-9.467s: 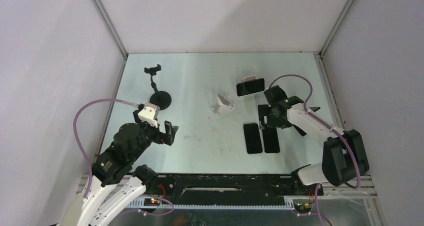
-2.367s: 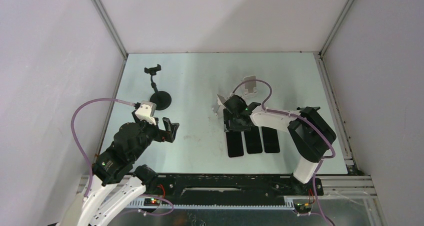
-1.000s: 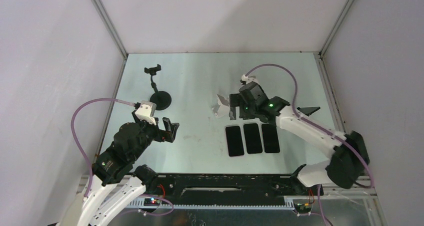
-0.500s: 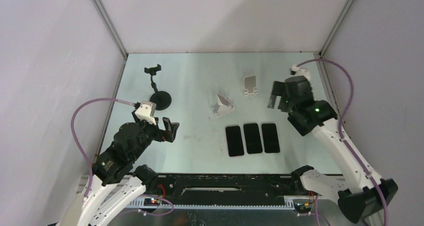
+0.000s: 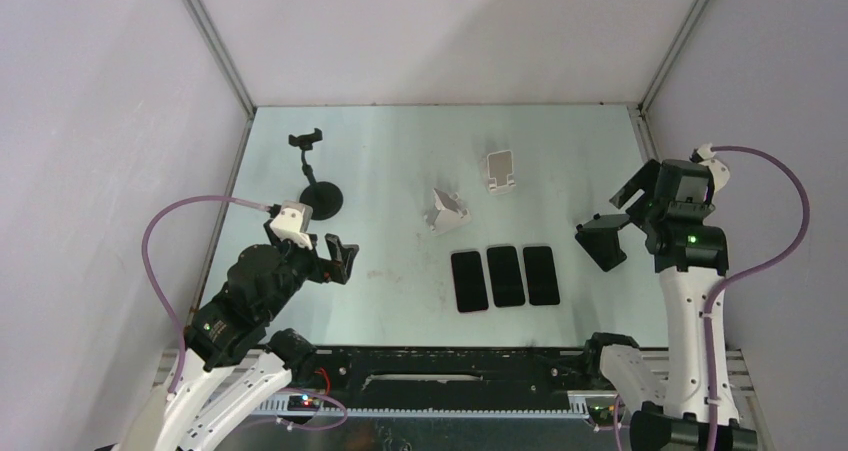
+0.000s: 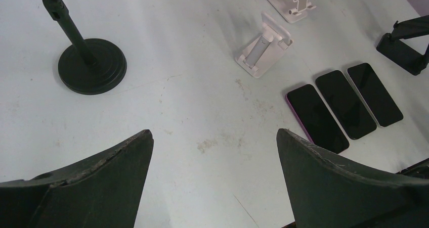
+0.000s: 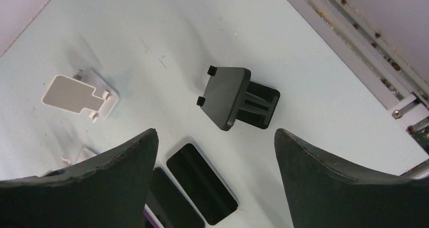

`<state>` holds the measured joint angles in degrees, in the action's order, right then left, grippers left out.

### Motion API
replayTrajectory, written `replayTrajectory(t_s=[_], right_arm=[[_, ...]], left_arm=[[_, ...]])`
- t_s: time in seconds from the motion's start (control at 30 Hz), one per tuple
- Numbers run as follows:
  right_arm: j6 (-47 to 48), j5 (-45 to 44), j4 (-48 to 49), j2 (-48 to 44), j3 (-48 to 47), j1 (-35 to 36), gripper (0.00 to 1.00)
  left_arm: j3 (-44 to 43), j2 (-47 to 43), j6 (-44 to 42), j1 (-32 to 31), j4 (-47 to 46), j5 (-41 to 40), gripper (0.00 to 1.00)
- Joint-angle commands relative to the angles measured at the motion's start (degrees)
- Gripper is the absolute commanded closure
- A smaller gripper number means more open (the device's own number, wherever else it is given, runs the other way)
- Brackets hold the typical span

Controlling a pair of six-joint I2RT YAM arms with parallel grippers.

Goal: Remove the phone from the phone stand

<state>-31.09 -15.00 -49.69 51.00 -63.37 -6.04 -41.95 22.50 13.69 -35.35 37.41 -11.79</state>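
Observation:
Three black phones lie flat side by side on the table: left (image 5: 469,280), middle (image 5: 506,275), right (image 5: 541,274). They also show in the left wrist view (image 6: 346,103) and the right wrist view (image 7: 201,190). The white phone stand (image 5: 500,170) at the back holds nothing; it also shows in the right wrist view (image 7: 81,95). My right gripper (image 5: 640,203) is open and empty, raised at the right side above a black wedge stand (image 5: 603,241). My left gripper (image 5: 338,261) is open and empty above the table at the left.
A folded white stand (image 5: 447,211) sits left of the phones. A black gooseneck stand with a round base (image 5: 322,199) and an empty clamp (image 5: 306,139) stands at the back left. The black wedge stand (image 7: 230,96) holds nothing. Enclosure walls and rails border the table.
My right arm has laid the phone from the white stand beside the other two, let go, and swung back to the right side. The left arm has not moved.

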Motion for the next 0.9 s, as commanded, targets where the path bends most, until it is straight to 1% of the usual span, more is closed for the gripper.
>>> replayTrajectory(t_s=[0.0,0.1,0.3,0.67,0.87], right_arm=[[-3.11,3.08,1.42,1.67,0.65,-3.34,0.16],[-4.33,6.33,4.58,2.56,2.98,-6.44,0.22],[-7.03,13.51,9.51,6.22,6.73,-11.26,0.27],[-7.79,18.06,14.74,12.68,8.44,-14.29,0.40],[-8.17,19.09,15.75,14.88,8.45,-15.29,0.46]], left_arm=[[0.47,0.01,0.19,-0.32,-1.93,0.38,0.00],[0.47,0.00,0.19,-0.33,-1.93,0.50,0.00],[0.48,-0.17,0.19,-0.33,-1.89,0.38,0.00],[0.48,-0.09,0.19,-0.33,-2.04,0.50,0.00],[0.47,-0.23,0.19,-0.31,-2.02,0.62,0.00]])
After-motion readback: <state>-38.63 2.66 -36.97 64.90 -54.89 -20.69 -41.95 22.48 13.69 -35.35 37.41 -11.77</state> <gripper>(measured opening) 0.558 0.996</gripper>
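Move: The phone still propped upright on the black stand lies about 9 cm ahead of the right hand, 4 cm to its right and some 14 cm below. The nearest of the flat phones is roughly 14 cm to the left of the propped phone and 8 cm nearer the base, flat on the table. The empty white stand is about 25 cm left of the propped phone and 14 cm farther out. From the left hand the propped phone is some 54 cm right, 17 cm ahead and 13 cm lower. The propped phone is closed in on by the right hand, which sinks about 8 cm while reaching roughly half as far forward and drifting slightly right. It rolls some 20 degrees, left side rising, and its fingers narrow from nearly wide open to a little over half, coming to either side of the phone's upper end; a touch can't be made out. ##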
